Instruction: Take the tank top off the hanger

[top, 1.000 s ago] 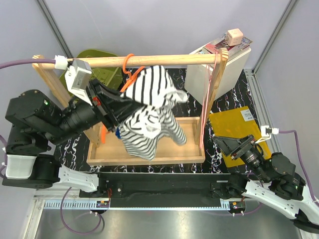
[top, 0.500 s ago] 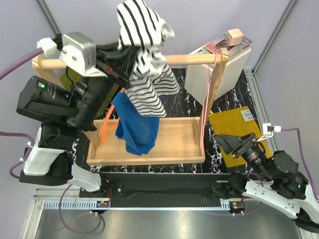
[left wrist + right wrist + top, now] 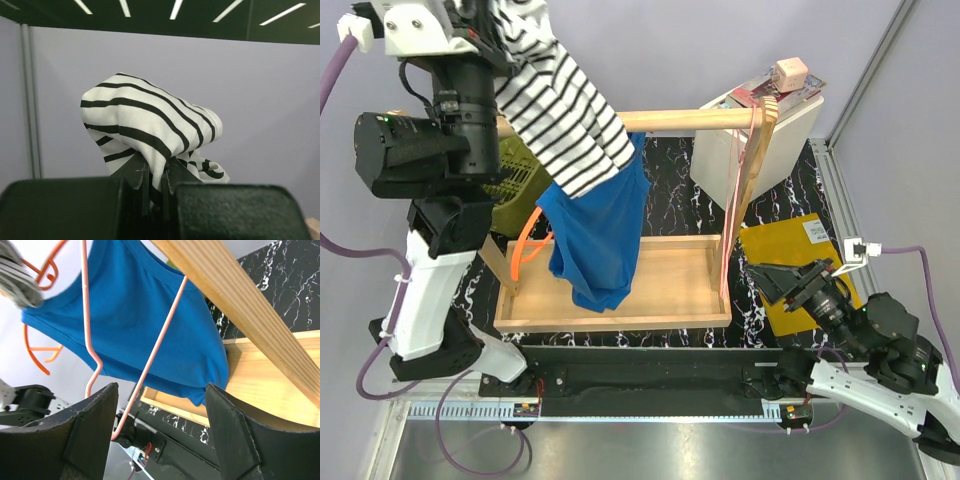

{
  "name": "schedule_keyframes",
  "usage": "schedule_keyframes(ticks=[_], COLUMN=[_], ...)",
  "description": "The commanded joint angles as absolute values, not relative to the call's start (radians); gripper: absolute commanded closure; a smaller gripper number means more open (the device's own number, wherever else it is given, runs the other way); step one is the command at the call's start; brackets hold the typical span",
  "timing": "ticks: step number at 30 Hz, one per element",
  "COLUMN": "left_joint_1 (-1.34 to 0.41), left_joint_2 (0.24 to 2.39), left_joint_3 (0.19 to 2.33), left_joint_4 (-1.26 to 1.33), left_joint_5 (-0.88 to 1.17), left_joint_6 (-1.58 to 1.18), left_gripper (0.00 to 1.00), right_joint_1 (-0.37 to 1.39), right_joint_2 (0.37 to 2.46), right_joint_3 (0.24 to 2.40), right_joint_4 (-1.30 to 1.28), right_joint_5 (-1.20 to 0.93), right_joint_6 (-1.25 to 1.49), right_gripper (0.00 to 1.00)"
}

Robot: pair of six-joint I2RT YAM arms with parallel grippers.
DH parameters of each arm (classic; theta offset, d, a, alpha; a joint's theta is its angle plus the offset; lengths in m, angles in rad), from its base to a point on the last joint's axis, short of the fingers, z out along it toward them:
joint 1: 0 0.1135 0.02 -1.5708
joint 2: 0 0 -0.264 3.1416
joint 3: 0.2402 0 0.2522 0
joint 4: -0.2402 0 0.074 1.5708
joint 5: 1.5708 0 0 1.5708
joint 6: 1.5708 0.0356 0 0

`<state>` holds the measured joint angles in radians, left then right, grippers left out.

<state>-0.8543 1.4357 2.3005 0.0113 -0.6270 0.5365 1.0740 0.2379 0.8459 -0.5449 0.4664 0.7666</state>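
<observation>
The bright-blue tank top (image 3: 600, 235) hangs below the wooden rail (image 3: 690, 120), over the rack's tray. An arm of the orange hanger (image 3: 525, 245) curves out at its left side. Its hook is hidden behind striped cloth in the top view. My left gripper (image 3: 156, 175) is raised high at the top left, shut on a black-and-white striped garment (image 3: 560, 110) that drapes down over the rail. My right gripper (image 3: 790, 285) is low at the right, open and empty. In its wrist view the tank top (image 3: 135, 315) and orange hanger (image 3: 37, 352) lie beyond the right gripper (image 3: 161, 386).
A thin pink hanger (image 3: 730, 230) hangs at the rail's right end, close before my right fingers (image 3: 90, 435). The wooden tray (image 3: 680, 290) lies under the rail. A white box (image 3: 750, 140), a yellow board (image 3: 800, 245) and a green object (image 3: 515, 185) surround the rack.
My left arm has swung up and to the left with the striped garment, pulling it off the rail and uncovering the blue tank top. The right arm has barely moved.
</observation>
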Motion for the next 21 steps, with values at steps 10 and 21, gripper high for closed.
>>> schedule_keyframes(ticks=[10, 21], left_joint_1=[-0.186, 0.304], left_joint_2=[1.434, 1.391], left_joint_3=[2.189, 2.007], left_joint_4=[0.106, -0.041], left_joint_5=[-0.526, -0.106], left_joint_6=[-0.041, -0.498], left_gripper=[1.0, 1.0], right_joint_1=[1.072, 1.074], right_joint_2=[0.486, 0.546], right_joint_3=[0.911, 0.969], right_joint_4=[-0.491, -0.468], right_joint_5=[0.402, 0.356], right_joint_6=[0.667, 0.612], right_gripper=[0.22, 0.22])
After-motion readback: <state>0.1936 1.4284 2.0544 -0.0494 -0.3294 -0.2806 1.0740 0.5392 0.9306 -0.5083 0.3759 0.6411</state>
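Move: The left hand, high above the rack with the striped tank top, is bound for the green basket, some 22 cm ahead, 16 cm left and 66 cm below. The rack bar's middle is about 6 cm back, 7 cm right and 23 cm down; the blue tank top is 6 cm back, 8 cm right and 43 cm down. From the right hand, the pink hanger is about 6 cm ahead, 6 cm left and 4 cm up; the right post is 8 cm ahead, 2 cm left and 8 cm down. Still pinching the bunched striped tank top, the left hand sweeps it quickly left about 23 cm, also forward some 10 cm and sinking late, towards the basket, while turning about 20 degrees counter-clockwise and rolling left side down. The right hand, fingers staying wide open, goes about 6 cm left to the pink hanger's lower near corner, dipping then partly rising, and seems to nudge it; it rolls left side down some 15 degrees. ##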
